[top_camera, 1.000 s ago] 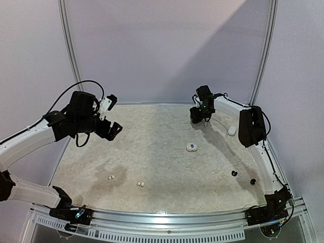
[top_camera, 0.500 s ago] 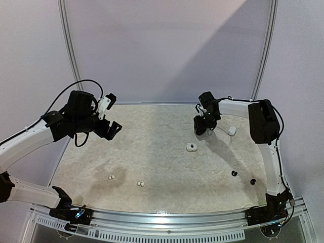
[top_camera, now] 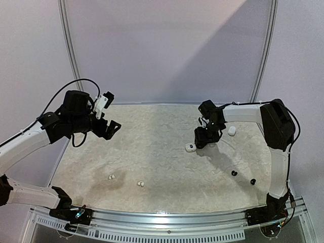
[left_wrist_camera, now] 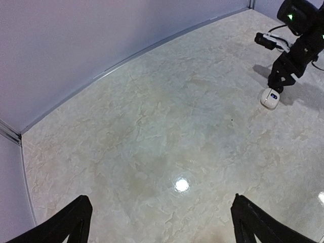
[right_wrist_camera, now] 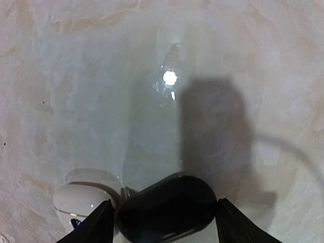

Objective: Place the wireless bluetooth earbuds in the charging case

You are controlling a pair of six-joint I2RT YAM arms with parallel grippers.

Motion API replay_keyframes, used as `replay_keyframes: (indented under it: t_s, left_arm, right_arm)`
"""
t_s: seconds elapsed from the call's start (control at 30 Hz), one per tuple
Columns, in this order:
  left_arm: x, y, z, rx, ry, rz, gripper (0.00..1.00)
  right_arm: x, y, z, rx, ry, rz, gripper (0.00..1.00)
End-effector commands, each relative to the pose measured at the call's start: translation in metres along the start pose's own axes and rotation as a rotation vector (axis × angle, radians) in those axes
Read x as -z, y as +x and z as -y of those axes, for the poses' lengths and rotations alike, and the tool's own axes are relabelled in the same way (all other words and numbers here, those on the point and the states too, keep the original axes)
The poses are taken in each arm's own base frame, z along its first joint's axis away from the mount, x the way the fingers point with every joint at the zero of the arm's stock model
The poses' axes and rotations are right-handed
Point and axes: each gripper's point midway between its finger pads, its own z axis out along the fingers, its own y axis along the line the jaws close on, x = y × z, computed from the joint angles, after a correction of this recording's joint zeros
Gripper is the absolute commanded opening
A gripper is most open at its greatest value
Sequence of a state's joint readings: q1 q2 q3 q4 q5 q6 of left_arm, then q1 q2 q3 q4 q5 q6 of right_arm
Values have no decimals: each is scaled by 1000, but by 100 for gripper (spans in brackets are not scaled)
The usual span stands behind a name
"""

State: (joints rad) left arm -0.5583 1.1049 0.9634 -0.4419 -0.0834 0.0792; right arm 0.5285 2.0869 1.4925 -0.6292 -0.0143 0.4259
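Two white earbuds [top_camera: 111, 177] [top_camera: 140, 184] lie near the front left, and two black earbuds [top_camera: 234, 173] [top_camera: 252, 181] lie at the front right. My right gripper [right_wrist_camera: 164, 202] [top_camera: 205, 136] is shut on a black pebble-shaped charging case [right_wrist_camera: 169, 212], which fills the gap between its fingers. It hangs low over the table, right next to a white charging case [right_wrist_camera: 81, 202] [top_camera: 190, 148] [left_wrist_camera: 271, 97] with a small blue light. My left gripper [left_wrist_camera: 159, 202] [top_camera: 112, 127] stands open and empty in the air over the back left.
Another white pebble-shaped case [top_camera: 232, 130] lies at the back right, by the right arm. Walls enclose the table on the back and sides; a metal rail [top_camera: 162, 223] runs along the front edge.
My right gripper has carried the black case forward, from the back of the table to just beside the white case. The left arm has barely moved.
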Motion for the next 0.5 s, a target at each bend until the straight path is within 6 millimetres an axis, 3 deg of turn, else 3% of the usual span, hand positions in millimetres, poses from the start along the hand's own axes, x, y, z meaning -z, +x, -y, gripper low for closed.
replay_keyframes:
  t_s: [0.0,0.1,0.17,0.23,0.37,0.47]
  left_arm:
    - [5,-1,5,-14,19,24,98]
    - [7,-1,7,-21,23,31,98]
    - [9,-1,7,-26,23,32,98]
    - [10,-1,8,-46,28,32,98]
    - [15,-8,21,-113,99,53,98]
    - [18,-14,30,-113,145,72,99]
  right_arm:
    - [45,-12,4,54,35,40,70]
    - [56,-19,6,141,74,32,75]
    - [57,-12,-15,252,-48,0,81]
    - [61,-2,-28,488,-144,-18,85]
    - [70,12,-35,1021,-227,17,97]
    - [69,6,-37,1283,-231,74,99]
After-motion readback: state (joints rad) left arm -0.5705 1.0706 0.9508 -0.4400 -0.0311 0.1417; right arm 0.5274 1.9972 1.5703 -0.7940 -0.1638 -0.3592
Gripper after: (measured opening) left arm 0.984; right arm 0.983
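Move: Between the right hand's open fingers sits the black case, its middle about 1 cm below the hand point. The white case stands about 5 cm to the left of it and 2 cm nearer the base; the white oval case lies some 17 cm to its right and 10 cm farther out. From the left hand the black case is roughly 45 cm to the right, 9 cm ahead and 22 cm below. Rising some 5 cm off the black case, the right hand lifts clear and spreads its already part-open fingers to full width. As the climb ends it eases about 2 cm back and a little left, towards the white case's side, while turning some 45 degrees counter-clockwise, still pointing down. ##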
